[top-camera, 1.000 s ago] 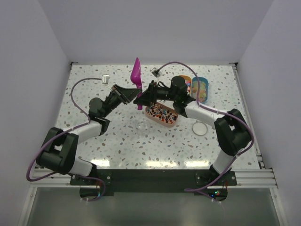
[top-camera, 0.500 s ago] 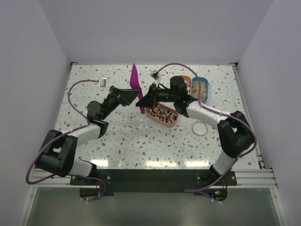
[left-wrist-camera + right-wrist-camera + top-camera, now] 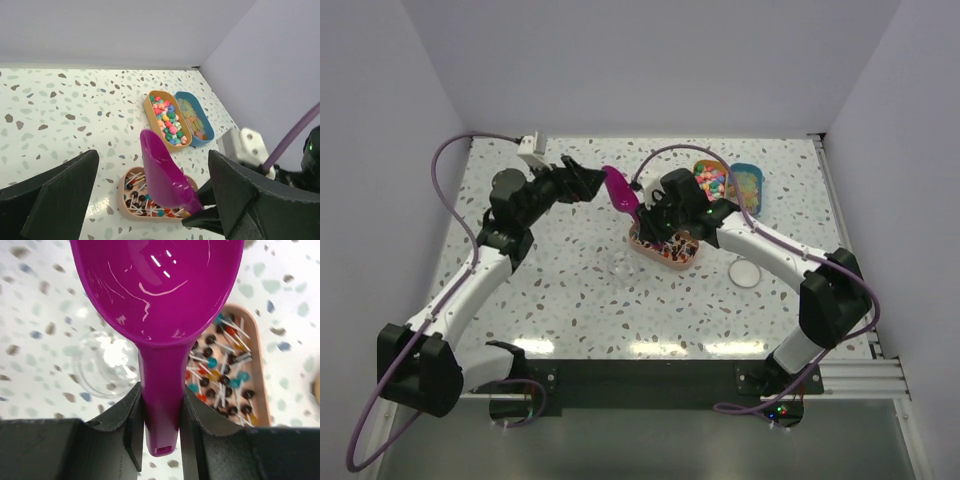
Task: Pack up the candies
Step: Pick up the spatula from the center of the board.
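The candies (image 3: 667, 247) are tiny dark, red and teal balls on white sticks, lying in a tan tray (image 3: 642, 247) at mid-table; they also show in the left wrist view (image 3: 142, 201) and the right wrist view (image 3: 226, 371). My right gripper (image 3: 642, 212) (image 3: 160, 425) is shut on the handle of the purple scoop (image 3: 620, 188) (image 3: 155, 290) (image 3: 165, 175). The empty bowl of the scoop points away to the left, above the tray's left end. My left gripper (image 3: 590, 182) (image 3: 152, 160) stands open just left of the scoop, holding nothing.
A clear cup (image 3: 623, 267) (image 3: 106, 365) stands just near-left of the tan tray. A white round lid (image 3: 745, 272) lies to the right. An orange tray of pastel candies (image 3: 710, 182) (image 3: 167, 120) and a blue tray (image 3: 747, 185) (image 3: 194, 119) sit at the back right.
My left gripper opened, let go of the scoop and drew back to the left. The scoop, upright before, now tilts left in the right gripper, which has closed on it.
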Controlling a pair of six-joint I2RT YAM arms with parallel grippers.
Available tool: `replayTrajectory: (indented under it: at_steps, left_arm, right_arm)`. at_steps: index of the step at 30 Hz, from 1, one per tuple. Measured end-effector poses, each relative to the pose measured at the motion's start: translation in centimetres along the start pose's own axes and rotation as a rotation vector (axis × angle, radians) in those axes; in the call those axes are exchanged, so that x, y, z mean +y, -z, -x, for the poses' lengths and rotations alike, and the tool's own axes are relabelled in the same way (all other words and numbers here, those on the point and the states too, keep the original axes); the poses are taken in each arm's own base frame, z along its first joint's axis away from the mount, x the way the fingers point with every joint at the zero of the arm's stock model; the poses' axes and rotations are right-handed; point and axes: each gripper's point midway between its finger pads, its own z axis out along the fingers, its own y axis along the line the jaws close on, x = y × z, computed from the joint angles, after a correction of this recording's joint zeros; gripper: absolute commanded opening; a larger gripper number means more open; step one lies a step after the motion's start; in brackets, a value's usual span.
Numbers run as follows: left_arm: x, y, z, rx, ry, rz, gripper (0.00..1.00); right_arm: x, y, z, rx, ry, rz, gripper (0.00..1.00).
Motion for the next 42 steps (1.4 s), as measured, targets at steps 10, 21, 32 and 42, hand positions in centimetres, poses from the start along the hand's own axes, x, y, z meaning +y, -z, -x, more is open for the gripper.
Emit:
replayTrajectory:
  at_steps: [10, 21, 32, 42]
  left_arm:
    - [1.9, -1.9, -0.9, 0.258, -0.158, 0.093, 0.87]
    - [2.4, -1.2, -7.2, 0.559, -0.107, 0.008, 0.68]
    - [1.7, -1.6, -9.9, 0.630, -0.006, -0.084, 0.42]
    - [1.9, -1.5, -9.9, 0.635, 0.038, -0.094, 0.34]
  right_arm:
    - [-2.5, 1.1, -3.5, 0.148, 0.274, -0.255, 0.00]
    - [-2.9, 1.5, -3.6, 0.128, 0.351, -0.284, 0.00]
    - [-2.1, 0.9, -3.8, 0.117, 0.400, -0.281, 0.00]
    - [-2.2, 0.8, -4.0, 0.122, 0.435, -0.295, 0.00]
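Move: The spatula, its handle in the right hand, has its scoop about 5 cm right of the empty left hand, 1 cm ahead and some 6 below; from the right hand the scoop is roughly 8 ahead, 6 left and 6 up. Of the right hand, the lollipop tray sits about 2 ahead, 3 right and 14 below, and the clear bowl 3 back, 8 left, 15 below. The spatula's scoop is met by the left hand, which edges forward briefly, then drops about 9 cm and swings right some 4 cm, tipping down and turning clockwise, its wide fingers closing to about a third to straddle the scoop's wall. The right hand keeps its hold on the handle, shifting right and slightly down while rolling the spatula about 30 degrees, then steadies. ##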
